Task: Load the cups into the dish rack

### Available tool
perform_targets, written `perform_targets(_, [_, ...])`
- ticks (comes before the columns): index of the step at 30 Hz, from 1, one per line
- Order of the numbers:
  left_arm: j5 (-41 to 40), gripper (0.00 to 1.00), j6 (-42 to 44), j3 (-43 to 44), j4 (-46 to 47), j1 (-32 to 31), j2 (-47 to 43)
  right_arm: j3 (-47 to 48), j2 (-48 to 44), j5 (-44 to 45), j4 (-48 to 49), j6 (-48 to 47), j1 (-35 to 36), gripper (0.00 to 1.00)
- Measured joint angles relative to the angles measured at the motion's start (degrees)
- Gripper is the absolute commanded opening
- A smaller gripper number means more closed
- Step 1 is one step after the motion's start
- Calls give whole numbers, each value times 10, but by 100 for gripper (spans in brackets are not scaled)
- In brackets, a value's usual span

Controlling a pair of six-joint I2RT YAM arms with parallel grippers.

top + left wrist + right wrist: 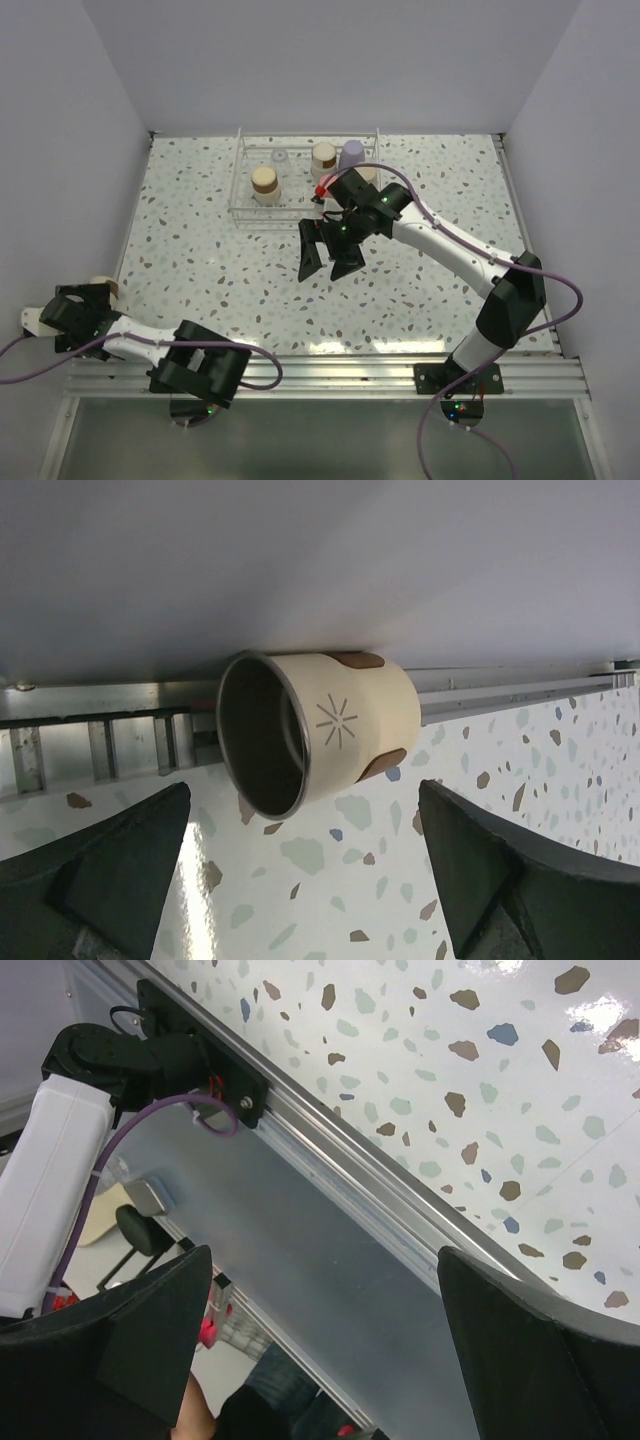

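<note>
The dish rack [240, 190] stands at the back of the table with several cups in it: a tan-topped one [265, 182], a clear one [280, 159], a cream one [323, 156] and a lavender one [351, 153]. A bit of red-pink [322, 189] shows beside the right arm's wrist. Just in front of the rack, my right gripper [328, 258] [325, 1350] hangs open above the table, holding nothing. At the far left edge, a cream cup with a silvery rim [320, 730] [107, 287] lies on its side against the rail. My left gripper [305, 880] [88, 298] stands open just short of it, without touching.
A metal rail [100, 745] and the white wall run right behind the lying cup. The right wrist view looks back over the table's near edge rail [400, 1210]. A purple cable [440, 215] loops along the right arm.
</note>
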Motion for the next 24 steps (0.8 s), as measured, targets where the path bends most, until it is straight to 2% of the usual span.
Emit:
perform_targets(5, [20, 90, -15, -23, 74, 0, 45, 2, 10, -1, 9, 0, 0, 98])
perform_targets(11, [47, 64, -42, -51, 145, 0, 77, 5, 24, -3, 19, 0, 0, 98])
perform_targets(12, [52, 52, -47, -53, 155, 0, 82, 5, 28, -3, 21, 0, 0, 98])
perform_targets(14, [60, 36, -57, -54, 177, -1, 96, 6, 33, -4, 23, 1, 0, 98])
perform_targets(15, [63, 11, -61, -54, 189, -2, 104, 7, 37, -5, 24, 1, 0, 98])
perform_targets(16, [70, 1, -65, -54, 199, -5, 113, 8, 39, -5, 27, 2, 0, 98])
perform_targets(18, [92, 0, -71, -49, 231, -12, 124, 9, 43, -6, 29, 2, 0, 98])
perform_targets(24, [99, 0, -74, -38, 240, -27, 142, 12, 47, -11, 45, 9, 0, 98])
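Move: The last steel cup, cream with brown patches, lies on its side at the table's left edge against the wall, mouth facing back, about 3 cm ahead of the left gripper, 3 cm to its left and 2 cm lower. No other cup is near; the dish rack's middle is some 28 cm ahead and 51 cm to the right. From the right hand this cup lies roughly 58 cm left, 5 cm back and 13 cm lower. Bring the left gripper down and forward onto the cup's mouth, sinking about 2 cm with the fingers open, then carry on forward to some 5 cm in all, coming up slightly. Close the fingers nearly shut as you go, pinching the wall at the rim, one finger inside, and tip the hand up some 10 degrees. Let the empty right hand drift about 3 cm left, forward and lower. ##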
